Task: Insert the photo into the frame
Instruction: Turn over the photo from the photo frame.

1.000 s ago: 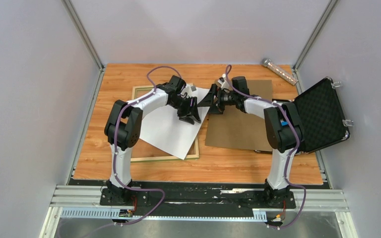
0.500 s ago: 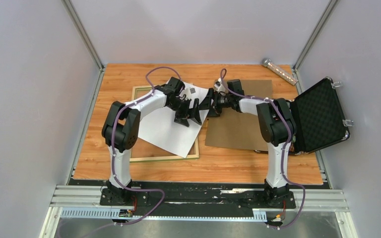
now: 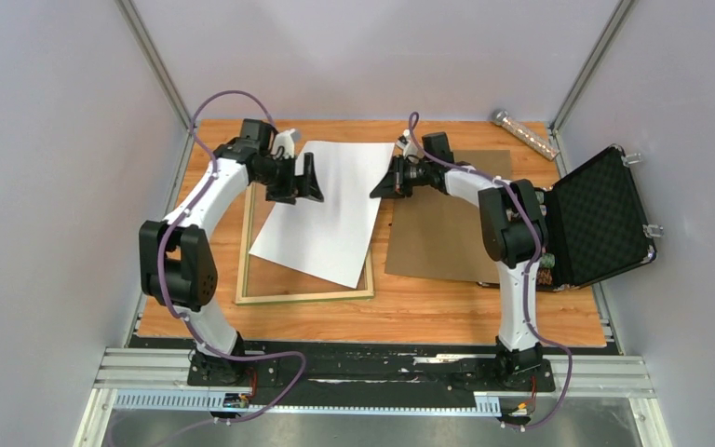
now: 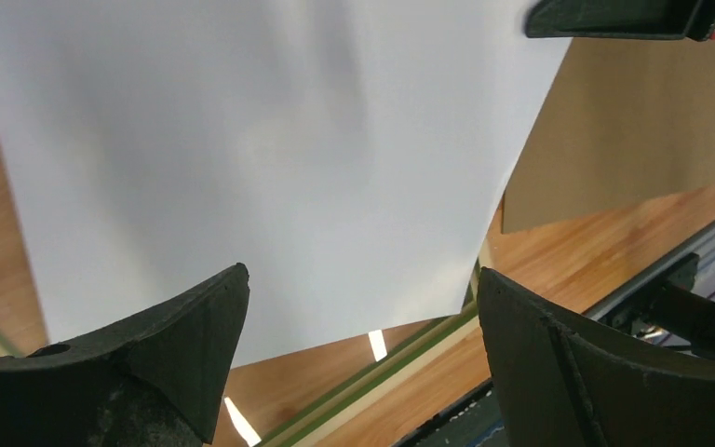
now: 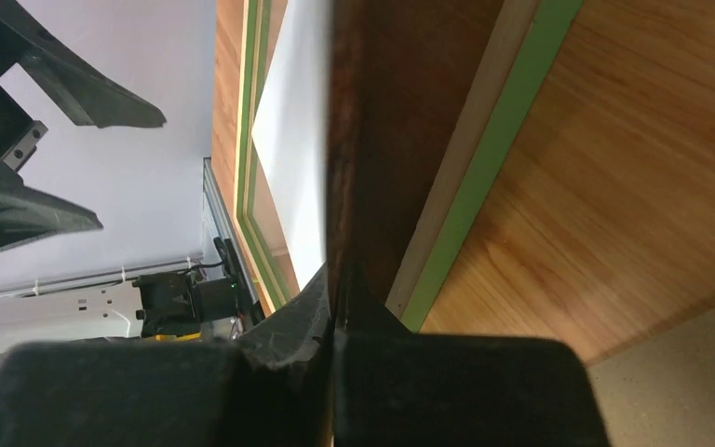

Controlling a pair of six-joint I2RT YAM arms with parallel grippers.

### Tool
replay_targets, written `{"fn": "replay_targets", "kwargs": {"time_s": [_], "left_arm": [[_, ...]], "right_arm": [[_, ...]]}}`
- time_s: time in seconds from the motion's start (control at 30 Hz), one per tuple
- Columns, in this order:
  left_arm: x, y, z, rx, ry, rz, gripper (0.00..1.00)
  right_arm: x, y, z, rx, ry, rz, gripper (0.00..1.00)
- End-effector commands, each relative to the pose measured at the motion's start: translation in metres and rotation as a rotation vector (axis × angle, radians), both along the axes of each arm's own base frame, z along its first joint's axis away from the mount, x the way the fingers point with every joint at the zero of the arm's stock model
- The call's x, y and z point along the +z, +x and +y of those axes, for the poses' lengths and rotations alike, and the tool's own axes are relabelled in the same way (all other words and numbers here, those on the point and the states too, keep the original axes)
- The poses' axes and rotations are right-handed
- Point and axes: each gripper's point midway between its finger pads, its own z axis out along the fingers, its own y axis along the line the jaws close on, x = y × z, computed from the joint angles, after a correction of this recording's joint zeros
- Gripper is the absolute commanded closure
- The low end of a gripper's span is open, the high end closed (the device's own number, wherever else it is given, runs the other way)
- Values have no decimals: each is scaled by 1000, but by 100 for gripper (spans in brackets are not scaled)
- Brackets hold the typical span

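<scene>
The photo (image 3: 326,209) shows its white back and lies askew over the frame (image 3: 242,251), with its far right edge raised. My right gripper (image 3: 378,188) is shut on that edge. In the right wrist view the photo (image 5: 303,149) runs edge-on into the closed gripper (image 5: 335,298), its dark printed side facing the frame's green rail (image 5: 493,158). My left gripper (image 3: 303,184) is open at the photo's far left edge, holding nothing. From the left wrist, the white sheet (image 4: 270,158) fills the view beyond the open gripper (image 4: 363,279), and the green rail (image 4: 382,382) runs below it.
A plain brown backing board (image 3: 447,223) lies right of the frame. An open black case (image 3: 600,214) stands at the right edge. A metallic tube (image 3: 524,133) lies in the far right corner. Grey walls close the table on three sides.
My left gripper opened, let go of the photo and drew back to the far left. My right gripper closed on the photo's right edge. The sheet swung toward the far side.
</scene>
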Motion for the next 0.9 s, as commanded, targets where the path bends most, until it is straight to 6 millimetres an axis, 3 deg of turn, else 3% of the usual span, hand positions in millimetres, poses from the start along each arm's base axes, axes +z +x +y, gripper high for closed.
{"fn": "replay_targets", "kwargs": {"time_s": [0.0,0.17,0.47,0.87], "left_arm": [[14,-6,34,11,101,-76,1],[22,-2,60,60,209,-138,1],[33,-1,78,105,289,-194,1],[29,0,82,105,312,-200,1]], "right_arm": [[1,-5,1,76,-26,4,100],[5,-14,-3,126,-51,27,100],[21,-39,-12,212,-73,39,100],[17,-13,6,237,-86,15,100]]}}
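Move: The right hand pinches the photo, white back up, near the far end of its right edge; the photo's middle is about 12 cm to the left and 4 cm lower. The frame's middle lies some 18 cm left, 4 cm back and 9 cm below that hand, and the brown board about 20 cm right, level with it, 8 cm down. From the empty left hand, the photo's middle is roughly 3 cm ahead, 3 cm right and 10 cm below. Back about 4 cm, then half of that forward again with a 2 cm rise, the right hand keeps its shut grip on the photo's edge and turns some 10 degrees counter-clockwise, swinging the photo over the frame. The left hand, fingers wide open, draws off leftward about 8 cm and slightly up towards the photo's left edge, its left side rolling up. ##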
